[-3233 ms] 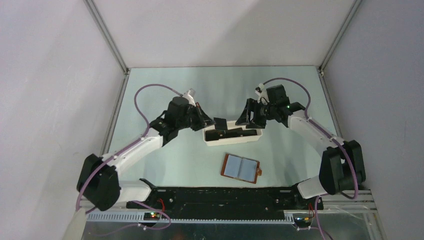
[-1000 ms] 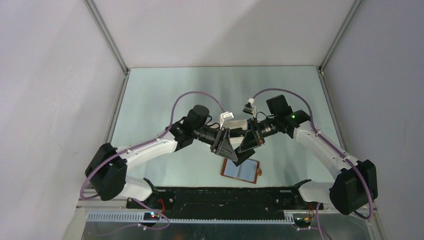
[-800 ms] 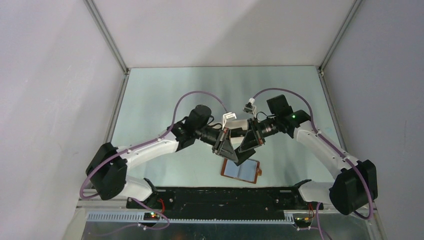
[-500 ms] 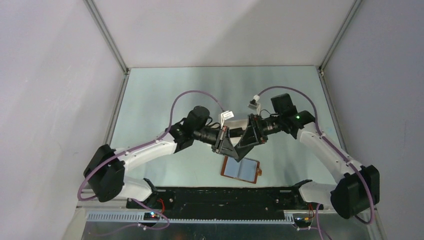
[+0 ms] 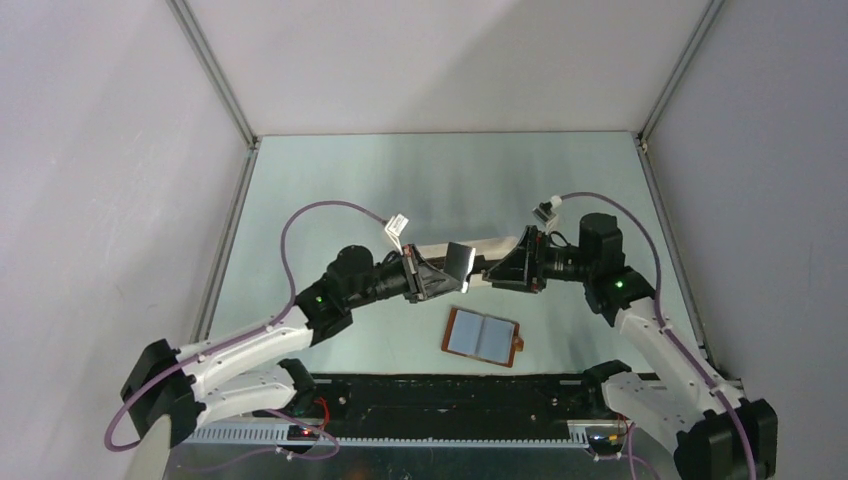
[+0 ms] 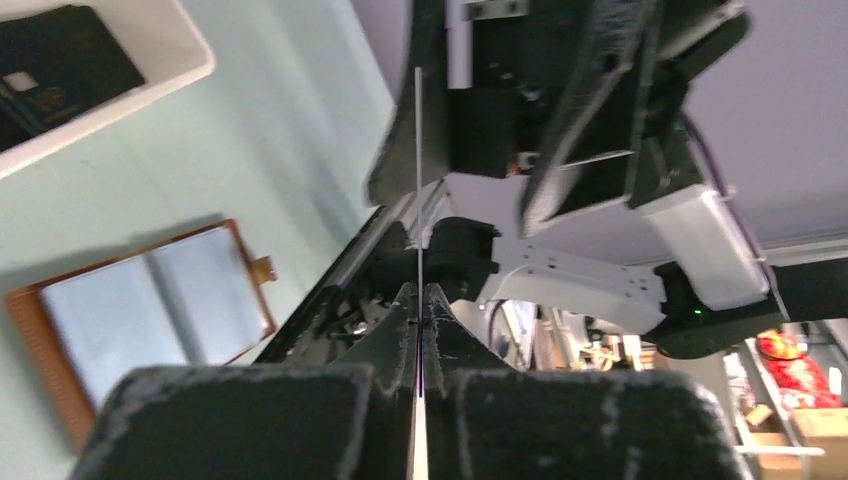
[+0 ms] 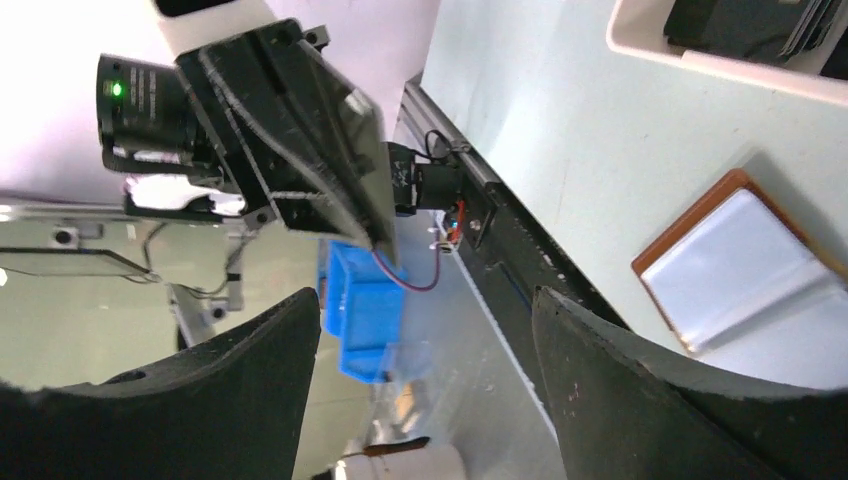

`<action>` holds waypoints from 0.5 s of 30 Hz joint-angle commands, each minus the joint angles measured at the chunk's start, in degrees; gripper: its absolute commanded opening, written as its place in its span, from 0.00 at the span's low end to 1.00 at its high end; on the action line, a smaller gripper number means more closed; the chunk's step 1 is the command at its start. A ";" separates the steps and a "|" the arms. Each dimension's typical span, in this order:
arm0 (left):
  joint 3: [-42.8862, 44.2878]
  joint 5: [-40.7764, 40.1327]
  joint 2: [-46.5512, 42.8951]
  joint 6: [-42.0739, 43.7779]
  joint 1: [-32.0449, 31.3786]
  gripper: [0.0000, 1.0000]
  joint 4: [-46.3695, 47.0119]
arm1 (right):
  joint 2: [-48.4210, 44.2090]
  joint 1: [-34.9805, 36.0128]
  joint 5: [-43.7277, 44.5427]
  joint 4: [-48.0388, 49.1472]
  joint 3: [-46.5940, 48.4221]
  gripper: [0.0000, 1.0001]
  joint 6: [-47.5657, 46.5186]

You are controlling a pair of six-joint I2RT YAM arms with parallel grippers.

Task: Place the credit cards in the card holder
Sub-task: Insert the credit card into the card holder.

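Note:
My left gripper (image 5: 443, 276) is shut on one credit card (image 5: 459, 262), held upright above the table. In the left wrist view the card (image 6: 417, 180) shows edge-on as a thin line pinched between the pads (image 6: 420, 292). My right gripper (image 5: 490, 273) faces it from the right, a little apart, open, with nothing between its fingers (image 7: 640, 380). In the right wrist view the held card (image 7: 345, 150) shows as a dark plate. The card holder (image 5: 482, 336) lies open on the table below them, pale inner pockets up. More dark cards (image 7: 750, 25) lie in the white tray (image 7: 715, 70).
The white tray (image 5: 495, 243) stands behind both grippers, mostly hidden by them. The black base rail (image 5: 450, 392) runs along the near edge, close to the card holder. The enclosure walls stand on the left, the right and at the back.
The left gripper shut on the card and the right gripper opened and let it go. The two arms then drew apart, the left one carrying the card leftward.

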 commanded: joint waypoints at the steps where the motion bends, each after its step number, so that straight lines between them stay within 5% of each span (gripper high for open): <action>1: -1.20 -1.48 1.01 -6.34 -2.39 0.00 15.39 | 1.82 2.28 -4.29 19.70 -2.39 0.79 12.53; 4: -1.90 -0.66 2.54 -7.42 -3.65 0.00 20.10 | 3.66 3.85 -4.34 23.59 -2.40 0.74 15.01; 15: -3.78 -1.73 3.21 -8.81 -4.99 0.00 24.41 | 5.92 4.75 -5.68 35.34 -2.46 0.30 22.56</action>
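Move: Between the two raised hands, the credit card is already pinched in the left fingers, its middle some 5 cm to the left of the right hand, 2 cm farther out and about level in height. From the left hand, the open right fingertips wait about 5 cm to the right and 1 cm ahead, level with it. Roughly 20 cm below the right hand lie the card holder, 6 cm back and 1 cm left, and the white box, 7 cm ahead and 4 cm left. Bringing the hands together, the left keeps its pinch and carries the card up about 4 cm, also right towards the right gripper and a little back, its tips tilting upward. The right dips briefly, then rises and reaches some 3 cm left, tips also tilting up about 10 degrees, while its wide-open fingers close to roughly a third open around the card. ##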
